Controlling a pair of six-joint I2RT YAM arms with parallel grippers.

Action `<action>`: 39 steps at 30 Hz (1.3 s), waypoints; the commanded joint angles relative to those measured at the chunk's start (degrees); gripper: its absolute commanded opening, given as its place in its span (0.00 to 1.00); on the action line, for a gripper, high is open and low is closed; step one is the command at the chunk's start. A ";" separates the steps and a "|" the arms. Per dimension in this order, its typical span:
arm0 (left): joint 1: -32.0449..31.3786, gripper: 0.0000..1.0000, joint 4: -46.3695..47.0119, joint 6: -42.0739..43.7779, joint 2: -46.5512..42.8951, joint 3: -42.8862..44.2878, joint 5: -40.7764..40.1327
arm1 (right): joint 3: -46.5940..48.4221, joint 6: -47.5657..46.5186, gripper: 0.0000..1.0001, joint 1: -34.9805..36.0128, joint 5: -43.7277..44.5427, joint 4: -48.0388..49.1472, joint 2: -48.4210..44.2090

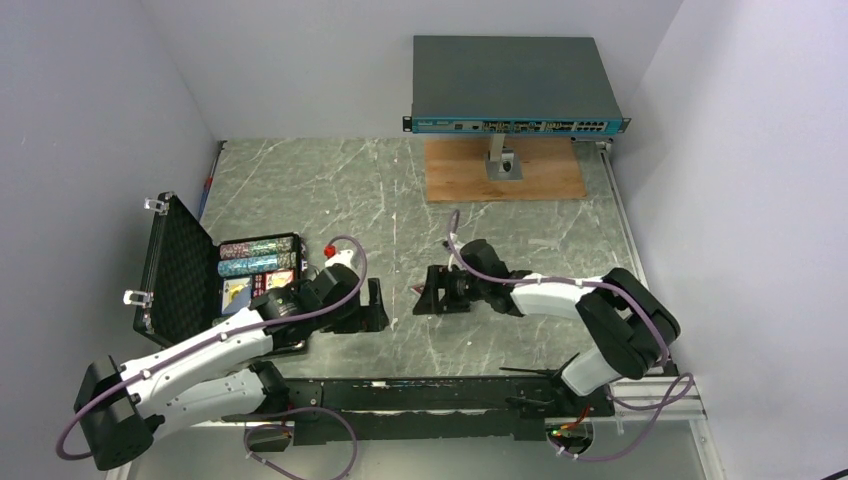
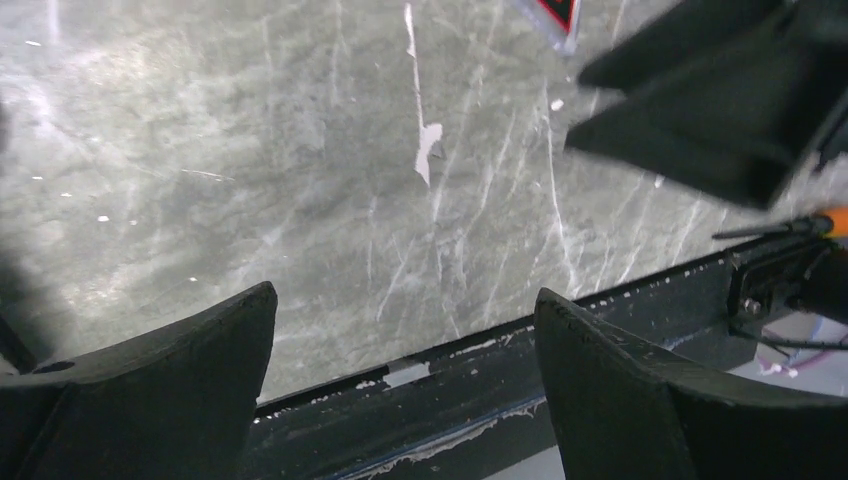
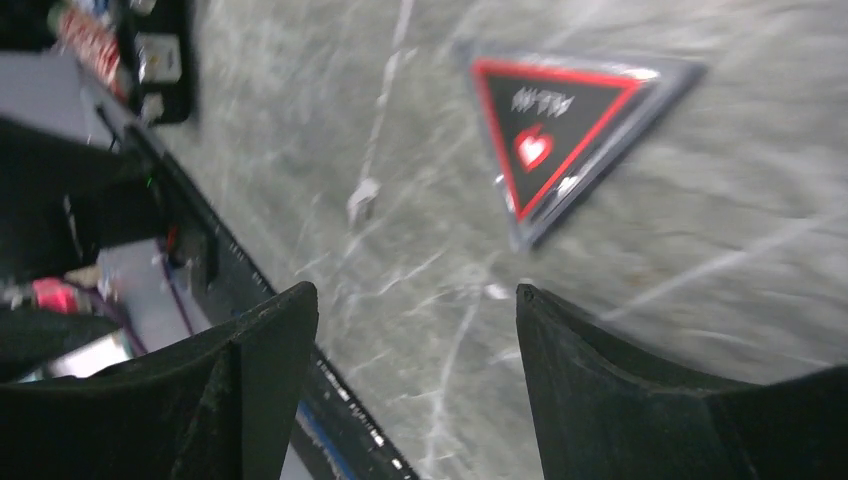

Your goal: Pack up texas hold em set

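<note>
The black case [image 1: 172,262] of the texas hold em set lies open at the left, with its foam lid up. Rows of chips [image 1: 258,255] and a card box [image 1: 240,292] sit inside. A red triangular token [image 3: 560,130] lies flat on the marble between the two arms; it also shows as a small token [image 1: 413,290] from above and as a token corner [image 2: 560,12] at the top edge of the left wrist view. My right gripper [image 3: 415,290] is open with bare table between its fingers, just short of the token. My left gripper [image 2: 405,295] is open wide over bare marble, right of the case.
A big grey network switch [image 1: 515,85] stands on a post over a wooden board [image 1: 505,170] at the back. A black rail [image 1: 420,395] runs along the near edge. Walls close in left and right. A small red fitting sits on top of my left wrist.
</note>
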 commanded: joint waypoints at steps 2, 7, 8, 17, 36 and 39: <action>-0.33 0.99 -2.09 -2.80 -2.63 1.71 -7.10 | 1.65 -1.47 0.74 2.05 -2.60 2.96 -1.89; -0.27 0.99 0.89 -0.62 1.18 3.35 -6.71 | -0.18 -5.48 0.74 0.87 14.91 -8.64 -11.99; -0.19 0.99 1.57 -0.12 3.01 4.23 -6.41 | -1.00 -5.82 0.74 0.42 17.86 -11.51 -14.39; -0.34 0.99 -5.93 -8.02 30.07 25.08 -6.95 | -6.61 -5.38 0.75 -2.23 34.26 -21.98 -38.64; -0.26 0.99 -22.27 -34.64 60.45 52.91 -2.55 | -8.63 -6.85 0.75 -3.42 36.26 -24.46 -48.48; 0.47 0.99 -21.02 -36.72 61.39 51.90 -0.98 | -9.01 -6.95 0.75 -3.61 36.02 -24.14 -48.87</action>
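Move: The black-and-red ALL IN triangle lies about 10 cm ahead of the left hand, 12 cm to its right and 9 cm below. The poker case is some 20 cm left and 6 cm ahead of this hand. A white scuff on the table is 6 cm to the hand's right and 2 cm ahead. From the right hand the triangle is just 3 cm to the left, 1 cm ahead and 3 cm lower, near its fingertips. Forward and to the right, some 16 cm on the slant, the left hand sweeps to the triangle, sinking 4 cm late on while the wrist turns counter-clockwise about 30 degrees and tips to point nearly straight down, fingers staying wide open. The right hand pushes the triangle a last bit left and back, then clears off about 15 cm right and 8 cm up, tilting up, its opening unchanged. ##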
